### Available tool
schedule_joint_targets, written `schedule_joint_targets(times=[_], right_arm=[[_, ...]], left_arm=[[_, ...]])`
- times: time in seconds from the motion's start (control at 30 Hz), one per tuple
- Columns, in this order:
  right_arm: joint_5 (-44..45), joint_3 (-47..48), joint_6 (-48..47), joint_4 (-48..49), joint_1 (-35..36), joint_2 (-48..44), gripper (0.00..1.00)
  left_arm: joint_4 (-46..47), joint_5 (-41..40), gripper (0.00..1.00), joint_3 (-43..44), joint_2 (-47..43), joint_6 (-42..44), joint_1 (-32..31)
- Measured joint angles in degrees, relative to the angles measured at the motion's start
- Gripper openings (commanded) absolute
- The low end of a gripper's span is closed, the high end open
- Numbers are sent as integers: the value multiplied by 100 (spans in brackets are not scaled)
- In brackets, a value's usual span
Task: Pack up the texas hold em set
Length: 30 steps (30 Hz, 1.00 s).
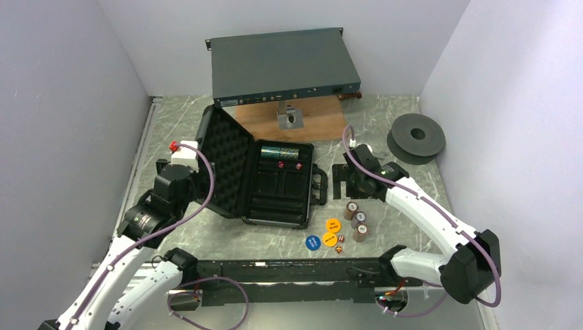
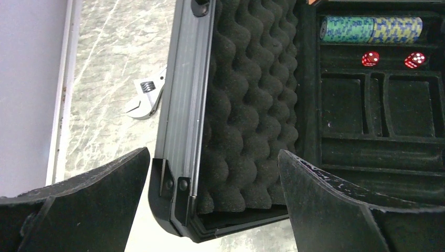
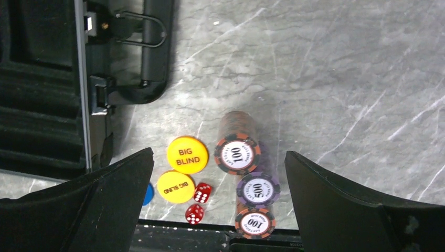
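Note:
The black case (image 1: pixel 304 180) lies open, its foam lid (image 1: pixel 227 161) propped up to the left. Inside it lie a row of green and blue chips (image 2: pixel 371 29) and two red dice (image 2: pixel 370 58). On the table to the right of the case stand three chip stacks (image 3: pixel 237 152), two yellow discs (image 3: pixel 187 154), a blue disc (image 1: pixel 313 242) and two more red dice (image 3: pixel 202 192). My left gripper (image 2: pixel 214 152) is open and straddles the lid's near corner (image 2: pixel 173 184) without touching it. Above the chip stacks my right gripper (image 3: pixel 218 152) hangs open and empty.
A grey-blue rack unit (image 1: pixel 283 65) stands at the back over a wooden board (image 1: pixel 320 124) with a metal block (image 1: pixel 291 119). A dark spool (image 1: pixel 416 137) lies back right. A small wrench (image 2: pixel 147 100) lies left of the lid. A black rail (image 1: pixel 289 275) runs along the front edge.

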Motion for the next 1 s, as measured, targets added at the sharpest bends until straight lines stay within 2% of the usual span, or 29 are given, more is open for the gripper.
schedule_joint_targets(times=[0.27,0.43,0.67,1.0], right_arm=[[-116,0,35,-160,-586,299,91],[-271,-83,90,-136,-612,509,83],[-505,-216,116,-133,-612,743,81],[-688,-216,116,-120,-612,1078,65]], left_arm=[[-2,122,100,0,79,44,0],[-2,101,99,7,164,105,0],[0,94,98,7,201,149,0],[2,94,98,7,197,149,0]])
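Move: The nearest orange chip stack stands about 3 cm back and 2 cm to the right of my right hand, its middle some 8 cm below. The purple chip stack is 3 cm back and 2 cm right of that orange stack, the upper yellow button 3 cm back and 5 cm left of it. The case handle lies 6 cm ahead and 8 cm left of my right hand. From my left hand, the orange stack is some 46 cm right, 3 cm back and 19 cm below. I slide my right hand about 2 cm to the right, away from the case handle, then sink it over the nearest orange chip stack, some 5 cm down in all and easing slightly back. As it descends I tip the wrist about 15 degrees so the fingers point more steeply down, and draw the wide-open fingers partly together around the stack's top, still leaving a gap. ##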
